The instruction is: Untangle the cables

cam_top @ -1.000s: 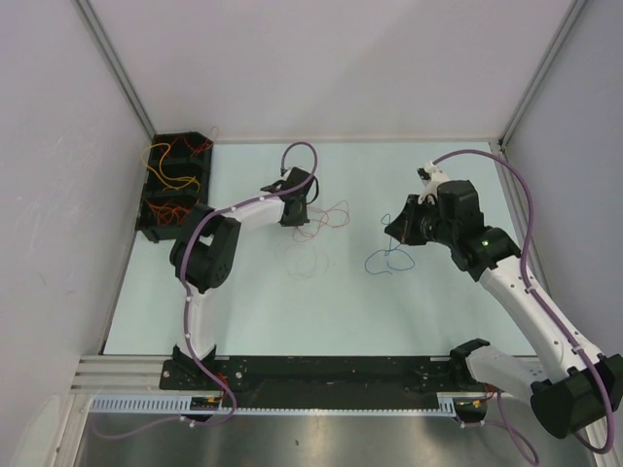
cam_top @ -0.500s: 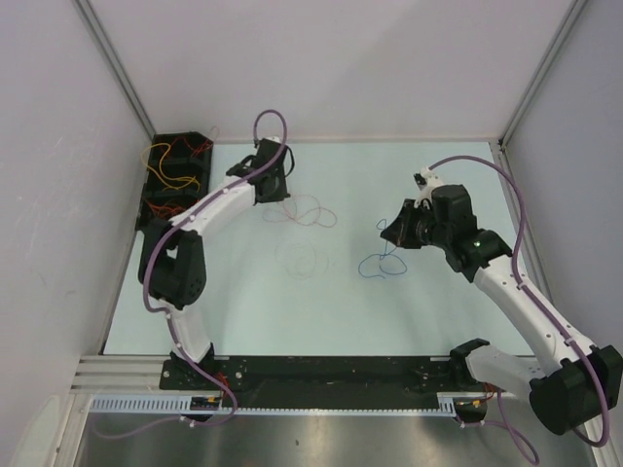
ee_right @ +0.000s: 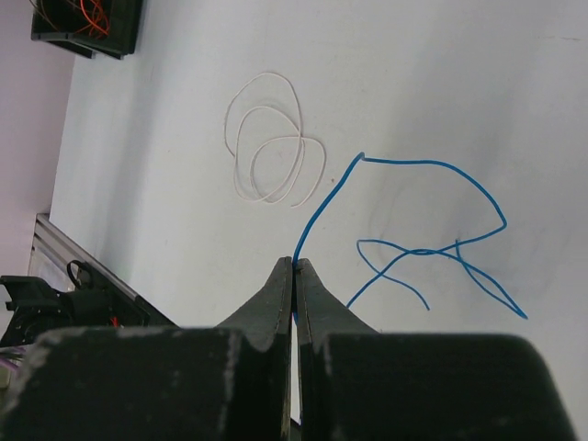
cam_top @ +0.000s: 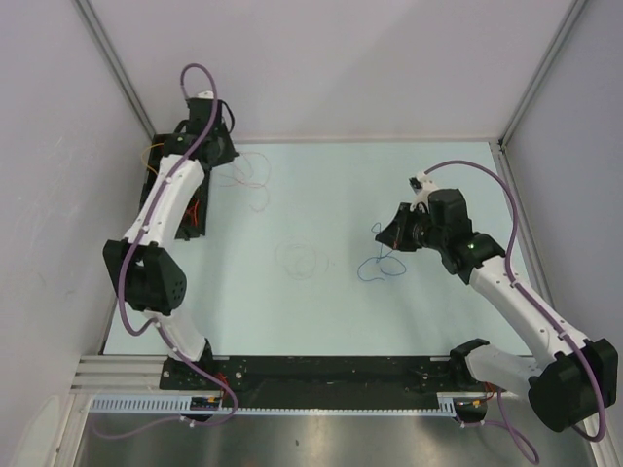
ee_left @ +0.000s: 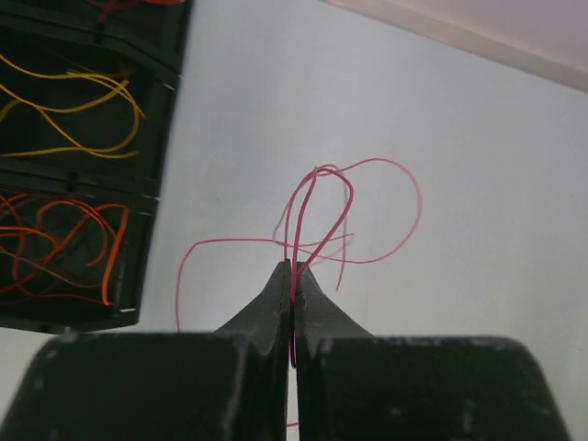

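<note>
My left gripper [ee_left: 294, 268] is shut on a thin pink-red cable [ee_left: 367, 207], whose loops hang below the tips over the pale table. From above, that gripper [cam_top: 226, 154] is at the back left beside the black bin, with the pink-red cable [cam_top: 255, 183] trailing to its right. At the right, my right gripper [ee_right: 295, 265] is shut on the end of a blue cable [ee_right: 441, 170]. The blue cable [cam_top: 375, 265] curls in the air under that gripper [cam_top: 382, 232]. A pale cable [ee_right: 266, 138] lies coiled alone at mid-table [cam_top: 300, 258].
A black divided bin [ee_left: 165, 101] at the back left holds yellow cables [ee_left: 64, 110] and orange cables [ee_left: 64, 239]. From above, the left arm covers much of the bin [cam_top: 195, 224]. Grey walls close in the table on three sides.
The left arm has swung from mid-table to the back left by the bin, carrying the pink-red cable with it. The right gripper has shifted slightly with the blue cable.
</note>
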You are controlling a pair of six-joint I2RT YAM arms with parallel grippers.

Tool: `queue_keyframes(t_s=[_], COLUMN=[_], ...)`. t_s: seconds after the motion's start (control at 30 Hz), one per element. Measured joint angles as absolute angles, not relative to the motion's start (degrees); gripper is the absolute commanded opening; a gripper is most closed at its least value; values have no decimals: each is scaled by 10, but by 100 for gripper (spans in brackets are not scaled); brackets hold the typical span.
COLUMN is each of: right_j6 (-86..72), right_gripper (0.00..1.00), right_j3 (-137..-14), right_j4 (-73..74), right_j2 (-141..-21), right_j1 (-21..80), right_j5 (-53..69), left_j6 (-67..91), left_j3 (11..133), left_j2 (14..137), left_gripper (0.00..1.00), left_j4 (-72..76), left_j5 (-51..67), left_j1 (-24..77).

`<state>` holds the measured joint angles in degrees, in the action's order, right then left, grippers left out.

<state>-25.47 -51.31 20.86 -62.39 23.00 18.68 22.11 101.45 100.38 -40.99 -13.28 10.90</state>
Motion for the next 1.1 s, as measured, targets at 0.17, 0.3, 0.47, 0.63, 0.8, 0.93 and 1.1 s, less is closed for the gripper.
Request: queue_keyframes(t_s=[0.17, 0.3, 0.47, 0.63, 0.8, 0.93, 1.1], right_j6=[-257, -262, -265, -265, -265, -265, -266], right_gripper=[0, 0, 0, 0, 0, 0, 0], right_j3=[-502, -492, -479, -473, -468, -460, -452], right_j4=[196, 181, 172, 170, 166, 159, 150], right_j2=[-624, -625, -628, -629, -629, -629, -634], right_j1=[230, 230, 230, 230, 230, 230, 230], right_j5=[201, 212, 220, 224, 224, 226, 228], left_j6=[209, 200, 189, 183, 176, 173, 169], left_j3=[1072, 1124, 1206, 1270, 1275, 1275, 1250], left_j2=[1004, 1005, 1029, 1063, 1075, 1081, 1081], left_gripper=[0, 0, 0, 0, 0, 0, 0], left_j4=[-438, -452, -472, -482, -481, -471, -413], left_j5=[-140, -149, -156, -163, -165, -164, -163], left_j1=[72, 50, 23, 0, -28, -48, -67])
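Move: The left hand already holds the pink cable; the black tray's middle lies about 9 cm ahead of it, 19 cm to its left and 22 cm below. The red cable there is about 20 cm ahead and 18 cm left, the orange cable level with the hand and 18 cm left. From the right hand, the blue cable's loops lie about 3 cm ahead, 2 cm right, 20 cm down, the white cable 5 cm ahead and 19 cm left. Left carries the pink cable some 17 cm left and 11 cm up towards the tray; right lowers blue 3 cm. ##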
